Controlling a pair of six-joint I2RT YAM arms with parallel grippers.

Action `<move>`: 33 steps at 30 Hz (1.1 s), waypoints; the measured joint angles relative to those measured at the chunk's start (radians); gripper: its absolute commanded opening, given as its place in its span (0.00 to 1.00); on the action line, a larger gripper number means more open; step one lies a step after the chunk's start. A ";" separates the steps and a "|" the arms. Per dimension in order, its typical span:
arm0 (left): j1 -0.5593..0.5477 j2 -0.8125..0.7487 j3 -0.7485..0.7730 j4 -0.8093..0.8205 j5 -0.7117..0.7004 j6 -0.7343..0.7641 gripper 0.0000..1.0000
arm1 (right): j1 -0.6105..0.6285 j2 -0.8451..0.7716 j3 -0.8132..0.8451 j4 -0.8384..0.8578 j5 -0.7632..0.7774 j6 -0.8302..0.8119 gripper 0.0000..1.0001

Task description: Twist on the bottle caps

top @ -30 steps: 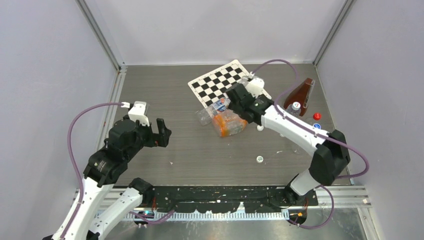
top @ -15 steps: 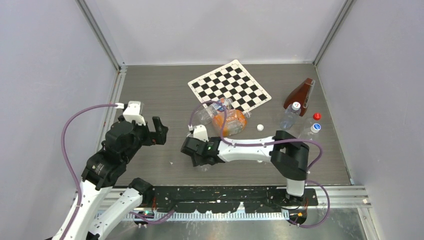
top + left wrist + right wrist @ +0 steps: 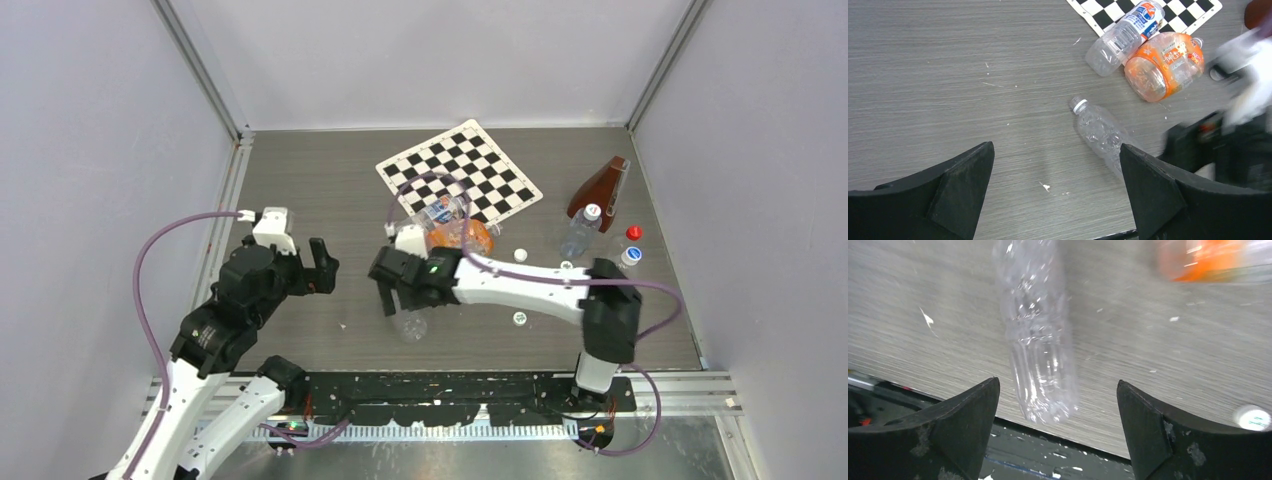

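Observation:
A small clear uncapped bottle (image 3: 411,323) lies on its side near the table's front edge; it also shows in the left wrist view (image 3: 1099,133) and the right wrist view (image 3: 1041,340). My right gripper (image 3: 402,302) hangs just above it, open and empty (image 3: 1058,381). White bottle caps lie loose on the table: one (image 3: 519,318) right of the bottle, also in the right wrist view (image 3: 1252,417), and one (image 3: 520,255) farther back. My left gripper (image 3: 320,270) is open and empty (image 3: 1056,148), left of the bottle.
An orange bottle (image 3: 466,236) and a clear labelled bottle (image 3: 436,213) lie by the checkerboard (image 3: 460,168). At the right are a standing capped bottle (image 3: 580,230), a brown bottle (image 3: 600,185), a red cap (image 3: 633,232) and a blue-and-white cap (image 3: 630,255).
My right arm swung from the checkerboard side to the near middle of the table and now hovers over the clear lying bottle. My left arm has hardly moved.

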 measured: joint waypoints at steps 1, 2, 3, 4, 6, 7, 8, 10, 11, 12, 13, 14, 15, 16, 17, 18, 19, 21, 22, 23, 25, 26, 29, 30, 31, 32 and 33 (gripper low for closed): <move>0.000 0.002 -0.003 0.003 0.001 -0.004 1.00 | -0.013 -0.039 0.010 -0.025 0.008 -0.005 0.83; 0.000 0.005 -0.005 0.006 0.003 -0.008 1.00 | -0.033 -0.079 0.014 -0.042 0.017 -0.006 0.80; 0.000 0.009 -0.008 0.012 0.006 -0.013 1.00 | -0.066 -0.133 0.011 -0.059 0.027 -0.008 0.74; 0.000 0.015 -0.011 0.019 0.011 -0.016 1.00 | -0.113 -0.188 0.004 -0.073 0.040 -0.010 0.71; 0.000 0.030 -0.016 0.032 0.021 -0.022 1.00 | -0.240 -0.299 -0.038 -0.076 0.075 -0.009 0.62; 0.000 0.037 -0.019 0.037 0.026 -0.024 1.00 | -0.292 -0.337 -0.064 -0.075 0.088 -0.009 0.58; 0.000 0.044 -0.020 0.042 0.031 -0.027 1.00 | -0.352 -0.375 -0.096 -0.077 0.108 -0.006 0.54; 0.000 0.061 -0.022 0.048 0.040 -0.039 1.00 | -0.484 -0.424 -0.184 -0.071 0.145 -0.008 0.50; 0.000 0.069 -0.023 0.050 0.046 -0.042 1.00 | -0.530 -0.430 -0.226 -0.068 0.156 -0.010 0.49; 0.000 0.074 -0.023 0.050 0.048 -0.045 1.00 | -0.563 -0.425 -0.257 -0.066 0.162 -0.011 0.47; 0.000 0.080 -0.023 0.051 0.054 -0.047 1.00 | -0.600 -0.413 -0.296 -0.054 0.162 -0.014 0.46; 0.000 0.086 -0.023 0.052 0.057 -0.050 1.00 | -0.626 -0.399 -0.319 -0.045 0.160 -0.015 0.45; 0.000 0.090 -0.023 0.053 0.062 -0.051 1.00 | -0.658 -0.379 -0.341 -0.033 0.158 -0.019 0.45; 0.000 0.095 -0.023 0.055 0.067 -0.056 1.00 | -0.686 -0.357 -0.359 -0.014 0.154 -0.020 0.43; 0.000 0.099 -0.023 0.056 0.071 -0.060 1.00 | -0.711 -0.333 -0.372 0.004 0.149 -0.023 0.42; 0.000 0.104 -0.023 0.057 0.076 -0.064 1.00 | -0.732 -0.310 -0.382 0.025 0.145 -0.024 0.41; 0.000 0.108 -0.023 0.057 0.079 -0.066 1.00 | -0.751 -0.291 -0.388 0.043 0.139 -0.026 0.41; 0.000 0.113 -0.023 0.057 0.083 -0.070 1.00 | -0.784 -0.245 -0.397 0.089 0.122 -0.028 0.40; 0.000 0.113 -0.023 0.057 0.087 -0.072 1.00 | -0.796 -0.226 -0.400 0.113 0.111 -0.030 0.40; 0.000 0.113 -0.023 0.056 0.089 -0.074 1.00 | -0.805 -0.209 -0.404 0.135 0.100 -0.032 0.40; 0.000 0.115 -0.023 0.056 0.090 -0.076 1.00 | -0.816 -0.187 -0.409 0.169 0.079 -0.034 0.39; 0.000 0.117 -0.023 0.056 0.090 -0.078 1.00 | -0.819 -0.176 -0.410 0.187 0.068 -0.035 0.39; 0.000 0.117 -0.023 0.055 0.090 -0.088 1.00 | -0.829 -0.145 -0.410 0.235 0.039 -0.037 0.33; 0.000 0.117 -0.023 0.055 0.090 -0.090 1.00 | -0.832 -0.134 -0.411 0.248 0.031 -0.038 0.31; 0.000 0.117 -0.023 0.055 0.092 -0.093 1.00 | -0.835 -0.125 -0.411 0.257 0.026 -0.038 0.28; 0.000 0.118 -0.023 0.054 0.095 -0.095 1.00 | -0.836 -0.113 -0.411 0.266 0.021 -0.038 0.26; 0.000 0.118 -0.023 0.053 0.098 -0.096 1.00 | -0.837 -0.100 -0.411 0.275 0.018 -0.038 0.21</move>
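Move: Off to the right hand's right, some 27 cm, and about 16 cm ahead and 9 cm below lies its loose bottle cap, open side up. The orange bottle lies 13 cm left of that cap and 2 cm farther out; a second cap, 10 cm to its right and 3 cm nearer. The clear bottle's middle is about 3 cm ahead, 3 cm left and 6 cm below the right hand; from the left hand, 13 cm right, 1 cm ahead, 22 cm below. Sweeping off the laid-down clear bottle, the right hand goes some 28 cm right and 15 cm forward, arching up about 9 cm before sinking about 16 cm onto the loose cap beside the orange bottle's mouth. It turns about 45 degrees clockwise, and its fingers narrow from wide to about a third. The left hand, still open, eases about 4 cm right and down towards the clear bottle. ##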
